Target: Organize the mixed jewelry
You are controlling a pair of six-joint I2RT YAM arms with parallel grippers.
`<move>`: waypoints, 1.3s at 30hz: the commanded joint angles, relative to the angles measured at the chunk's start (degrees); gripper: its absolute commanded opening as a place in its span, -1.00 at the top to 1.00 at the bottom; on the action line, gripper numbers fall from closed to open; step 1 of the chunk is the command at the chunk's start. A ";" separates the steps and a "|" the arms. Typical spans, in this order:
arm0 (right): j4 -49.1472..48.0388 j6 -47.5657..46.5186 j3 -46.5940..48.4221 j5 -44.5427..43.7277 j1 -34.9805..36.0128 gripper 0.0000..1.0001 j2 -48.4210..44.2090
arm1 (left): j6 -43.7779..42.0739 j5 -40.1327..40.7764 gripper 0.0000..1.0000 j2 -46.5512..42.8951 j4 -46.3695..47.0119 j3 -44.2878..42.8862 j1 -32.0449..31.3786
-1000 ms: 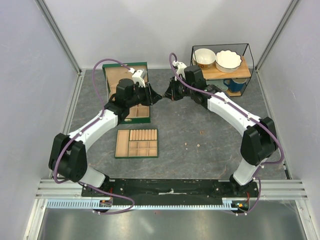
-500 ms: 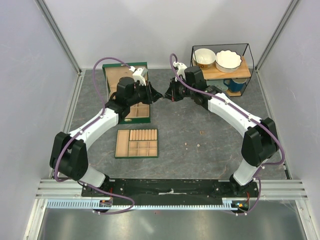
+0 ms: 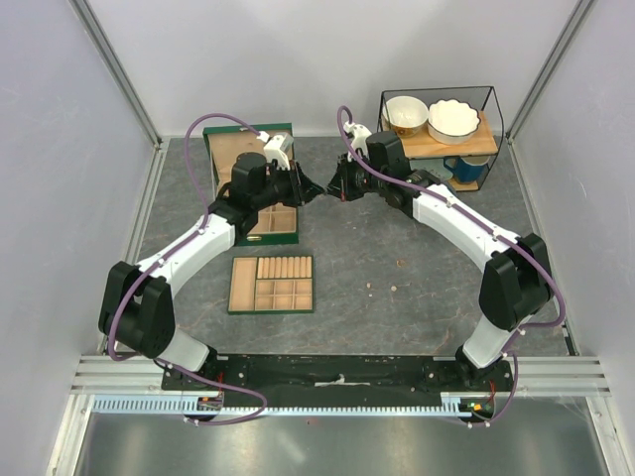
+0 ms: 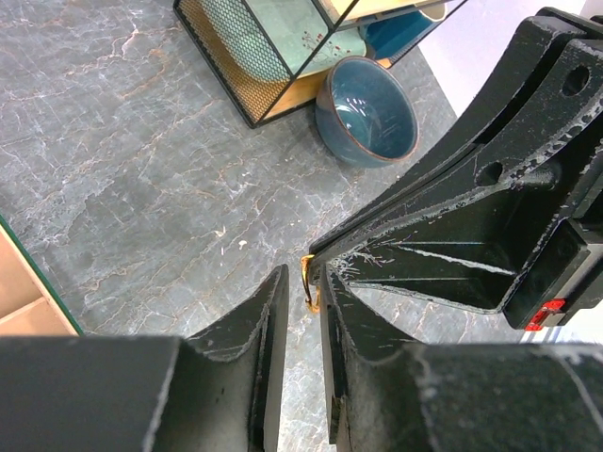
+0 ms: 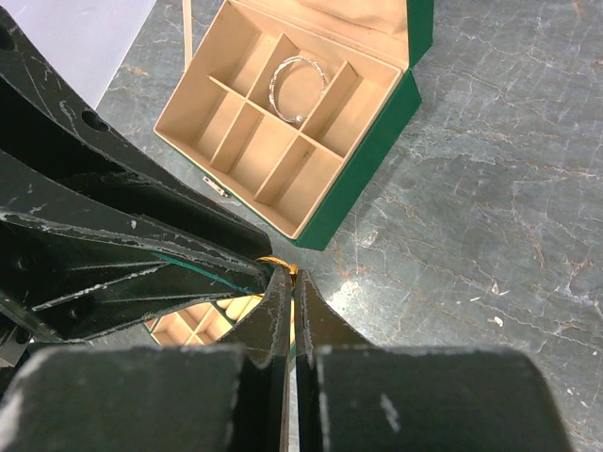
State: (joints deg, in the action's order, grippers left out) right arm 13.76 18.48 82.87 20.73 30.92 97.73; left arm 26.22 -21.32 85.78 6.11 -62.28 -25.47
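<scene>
Above the table's middle my two grippers meet tip to tip. My right gripper (image 5: 292, 275) (image 3: 335, 190) is shut on a small gold ring (image 5: 279, 265) (image 4: 308, 282) at its fingertips. My left gripper (image 4: 301, 278) (image 3: 316, 190) stands open with the ring between its tips. The ring lies against one finger, with a gap to the other. A silvery bangle (image 5: 297, 87) lies in a compartment of the open green box (image 5: 377, 132) (image 3: 270, 223). Three tiny pieces (image 3: 401, 263) (image 3: 369, 291) (image 3: 393, 289) lie on the table to the right.
A loose tan compartment tray (image 3: 271, 284) lies near the front, left of centre. At the back right a black wire rack (image 3: 442, 134) holds two bowls and a blue mug (image 3: 466, 169). A blue bowl (image 4: 367, 111) shows beside the rack.
My left gripper's jaws have narrowed a little around the ring. Both arms have hardly moved.
</scene>
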 commanded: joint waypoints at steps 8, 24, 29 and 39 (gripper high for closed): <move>-2.42 0.33 0.80 -0.51 0.11 1.00 -1.93 | 1.21 -0.92 0.48 -1.05 2.77 1.46 -0.28; -2.42 -0.64 -0.34 -1.57 -0.07 0.96 -2.99 | 1.21 -0.30 0.97 -1.75 3.29 2.51 -0.28; -2.07 -1.69 -0.52 -0.43 -0.24 0.49 -3.43 | 0.50 0.23 0.97 -2.63 3.38 3.04 -0.10; -0.49 -5.03 -2.36 9.47 -4.54 -0.21 -7.56 | -1.52 -8.28 0.97 -3.25 4.35 2.69 1.83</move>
State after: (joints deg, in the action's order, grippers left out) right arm 14.28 15.20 81.19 22.74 28.47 93.23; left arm 26.52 -23.00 84.60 8.27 -59.09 -24.93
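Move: The gold ring is in the right hand's shut fingertips, about 1 cm to that hand's left and level with it. For the left hand it sits about 1 cm to the right, just between its parted tips. From the left hand, the jewelry box's compartments lie some 15 cm to the left, level fore and aft, and roughly 18 cm lower. The ring tray is about 12 cm left, 16 cm back and 20 cm down. The left fingers close from about a quarter open and pinch the gold ring at their very tips, while the right hand stays put and keeps its grip. Only then do the right fingers open wide and let go of the ring, the hand backing off about 3 cm to the right and up. The left hand keeps hold and sinks about 1 cm. ##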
